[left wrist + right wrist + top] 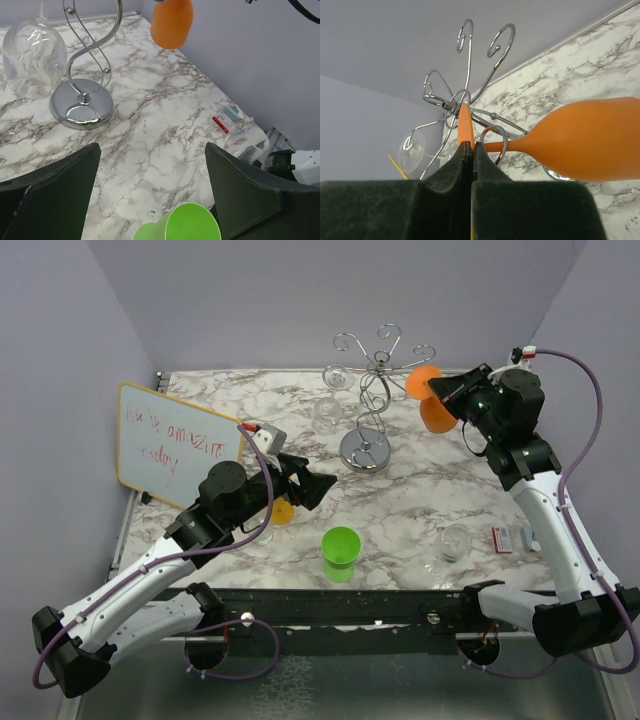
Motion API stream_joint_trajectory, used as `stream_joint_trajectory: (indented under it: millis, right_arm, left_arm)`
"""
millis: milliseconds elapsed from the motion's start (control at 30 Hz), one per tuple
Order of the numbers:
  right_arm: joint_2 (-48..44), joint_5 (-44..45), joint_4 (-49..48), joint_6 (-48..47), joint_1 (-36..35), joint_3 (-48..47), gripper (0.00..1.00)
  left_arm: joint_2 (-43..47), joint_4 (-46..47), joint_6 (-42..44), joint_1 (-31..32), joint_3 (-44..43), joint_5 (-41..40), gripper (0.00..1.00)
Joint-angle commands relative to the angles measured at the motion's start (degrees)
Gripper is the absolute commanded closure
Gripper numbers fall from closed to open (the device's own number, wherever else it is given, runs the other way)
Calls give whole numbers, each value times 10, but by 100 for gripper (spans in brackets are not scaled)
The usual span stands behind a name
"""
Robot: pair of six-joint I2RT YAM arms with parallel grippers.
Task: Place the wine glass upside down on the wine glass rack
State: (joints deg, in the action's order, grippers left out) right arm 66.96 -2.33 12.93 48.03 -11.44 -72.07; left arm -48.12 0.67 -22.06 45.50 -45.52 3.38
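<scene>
An orange wine glass [590, 145] hangs bowl-down beside the chrome wine glass rack [367, 390]. My right gripper [471, 146] is shut on the edge of its round foot [465, 122]. The stem passes through one curled arm's ring [495, 131]. In the top view the right gripper [442, 390] holds the orange wine glass [434, 410] at the rack's right side. The left wrist view shows only the orange bowl [171, 22], above the table. My left gripper [152, 185] stands open over the marble, holding nothing, in front of the rack's mirrored base [81, 106].
One clear glass hangs on the rack's left side. A green plastic glass [341, 552] stands near the front edge, just under the left gripper's view. Another clear glass [455, 540] and a small red-and-white box [503, 538] sit front right. A whiteboard [175, 445] leans at left.
</scene>
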Motion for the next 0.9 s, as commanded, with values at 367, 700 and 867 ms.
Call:
stream_joint_trajectory:
  millis: [367, 700, 867]
  right_arm:
    - [3, 76, 24, 4, 2, 9, 80]
    - [-17, 72, 26, 29, 2, 40, 67]
    - [-40, 61, 28, 27, 2, 42, 55]
  left_arm:
    - [-5, -6, 4, 0, -19, -14, 14]
    - [-3, -25, 7, 0, -23, -13, 14]
    - [2, -35, 10, 0, -28, -13, 13]
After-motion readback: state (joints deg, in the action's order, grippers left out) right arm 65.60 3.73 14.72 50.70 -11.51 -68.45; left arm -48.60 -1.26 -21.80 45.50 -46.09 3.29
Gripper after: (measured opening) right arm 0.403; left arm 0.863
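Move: The right hand pinches the orange wine glass by its upturned foot, the glass's middle hanging about 7 cm below. The rack loop around its stem lies some 3 cm ahead of the hand, 1 cm left and 3 cm below. The rack's central post is roughly 12 cm left and 4 cm ahead, and the clear hanging glass about 21 cm left and 2 cm ahead. From the left hand, that loop is around 18 cm forward and 22 cm right. The right hand opens its fingers, letting go of the foot, while easing down about 3 cm and slightly right. ##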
